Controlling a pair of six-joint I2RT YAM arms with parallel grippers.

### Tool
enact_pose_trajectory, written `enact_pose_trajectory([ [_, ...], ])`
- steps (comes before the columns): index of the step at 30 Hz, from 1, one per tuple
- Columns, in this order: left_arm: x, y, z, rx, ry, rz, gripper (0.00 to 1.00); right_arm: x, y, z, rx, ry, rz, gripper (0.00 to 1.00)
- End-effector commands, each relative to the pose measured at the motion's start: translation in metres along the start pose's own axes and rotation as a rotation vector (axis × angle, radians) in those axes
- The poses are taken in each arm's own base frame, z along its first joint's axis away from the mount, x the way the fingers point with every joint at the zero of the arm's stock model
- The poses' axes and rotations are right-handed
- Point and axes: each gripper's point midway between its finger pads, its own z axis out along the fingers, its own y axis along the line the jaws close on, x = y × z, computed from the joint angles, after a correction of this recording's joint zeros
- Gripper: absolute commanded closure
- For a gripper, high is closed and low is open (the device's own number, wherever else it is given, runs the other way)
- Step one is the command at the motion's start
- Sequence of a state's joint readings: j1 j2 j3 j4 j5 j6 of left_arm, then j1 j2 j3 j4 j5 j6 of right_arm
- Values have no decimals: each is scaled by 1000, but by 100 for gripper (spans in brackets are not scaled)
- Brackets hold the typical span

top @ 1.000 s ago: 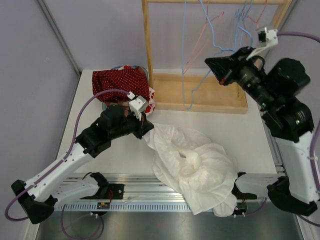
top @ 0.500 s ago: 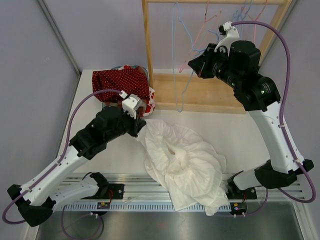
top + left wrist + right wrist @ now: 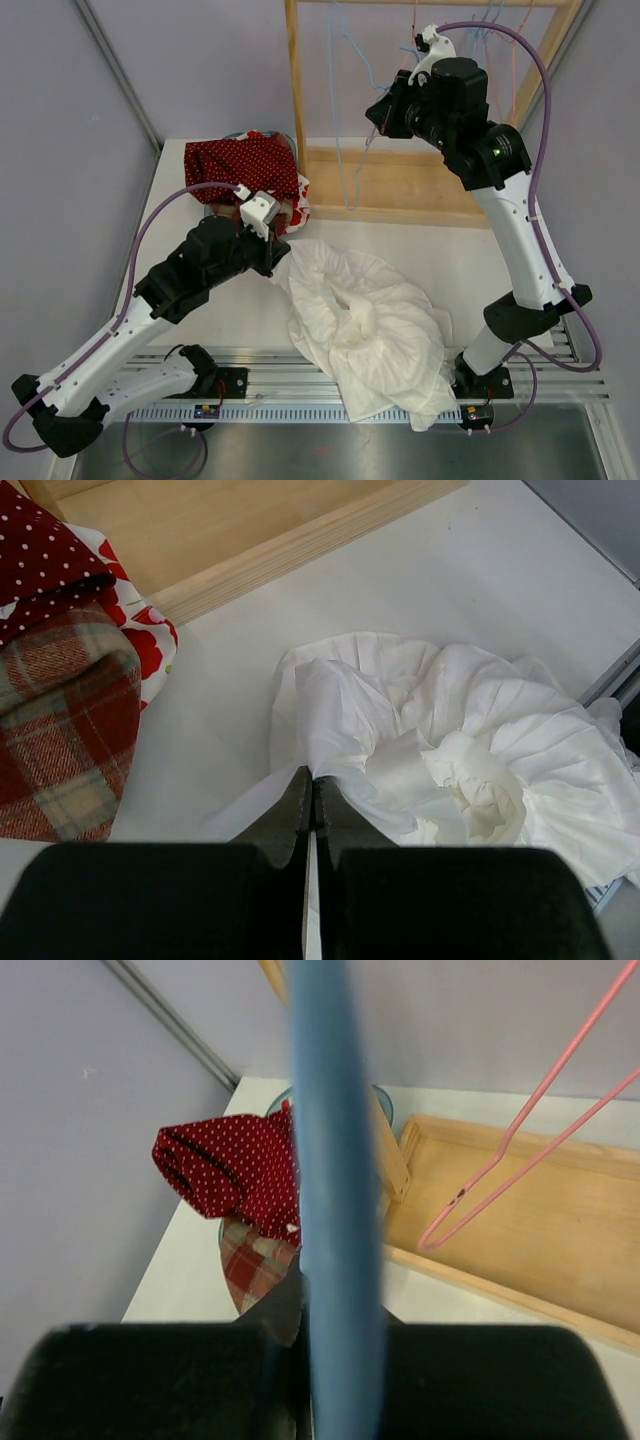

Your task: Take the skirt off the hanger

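The white skirt point(image 3: 365, 320) lies crumpled on the table, and its near end drapes over the front rail. My left gripper point(image 3: 283, 256) is shut on the skirt's upper left edge, with thin white cloth point(image 3: 400, 770) pinched between the jaws of the left gripper point(image 3: 313, 778). The blue hanger point(image 3: 342, 150) hangs bare and blurred in front of the wooden rack, apart from the skirt. My right gripper point(image 3: 380, 112) is up by the rack and shut on the blue hanger. In the right wrist view the blue hanger point(image 3: 335, 1190) runs straight through the right gripper point(image 3: 330, 1305).
A red polka-dot cloth point(image 3: 243, 165) and a plaid cloth point(image 3: 60, 730) lie piled at the back left. The wooden rack's base tray point(image 3: 400, 188) stands behind the skirt. A pink hanger point(image 3: 520, 1150) and other wire hangers dangle from the rack's top rail.
The right arm has swung down and to the left, carrying the blue hanger across the rack. The left gripper has dragged the skirt slightly to the left.
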State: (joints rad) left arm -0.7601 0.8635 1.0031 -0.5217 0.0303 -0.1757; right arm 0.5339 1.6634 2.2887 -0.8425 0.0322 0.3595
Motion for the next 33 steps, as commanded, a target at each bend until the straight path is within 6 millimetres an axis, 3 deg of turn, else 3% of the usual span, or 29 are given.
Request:
enact_pose_trajectory([
  [1, -17, -4, -3, 25, -80, 3, 100, 16, -1, -8, -4, 50, 29, 100],
  [6, -14, -5, 1, 30, -82, 0, 100, 38, -15, -9, 32, 75, 29, 100],
  [10, -13, -8, 5, 45, -79, -10, 100, 28, -20, -3, 67, 44, 14, 100],
  [16, -11, -8, 5, 50, -78, -14, 100, -25, -15, 13, 107, -82, -38, 100],
  [17, -9, -8, 5, 49, -74, -14, 100, -41, -11, 17, 102, -129, -40, 100],
  [23, -4, -5, 4, 38, -73, -13, 100, -96, -14, 14, 154, -337, -58, 100],
  [31, -4, -4, 5, 33, -72, -12, 100, -121, -16, 14, 162, -449, -60, 100],
  [33, -3, -4, 5, 33, -70, -13, 100, -112, -21, 34, 170, -421, -65, 100],
])
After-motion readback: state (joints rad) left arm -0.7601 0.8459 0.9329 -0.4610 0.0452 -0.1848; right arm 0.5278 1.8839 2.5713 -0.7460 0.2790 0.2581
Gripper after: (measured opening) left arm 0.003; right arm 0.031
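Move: The right hand holds the emptied blue hanger; the rack's rod, middle taken, is about 16 cm ahead, 6 cm to its right and 12 cm above. A pink hanger hangs about 10 cm ahead and 4 cm right, roughly level; the rack's left post is some 12 cm ahead, 14 cm left, its middle 18 cm lower. From the left hand the rod is about 37 cm ahead, 23 cm right, 32 cm up. The right hand, keeping the blue hanger, dips about 7 cm, then rises some 10, forward towards the rod. ##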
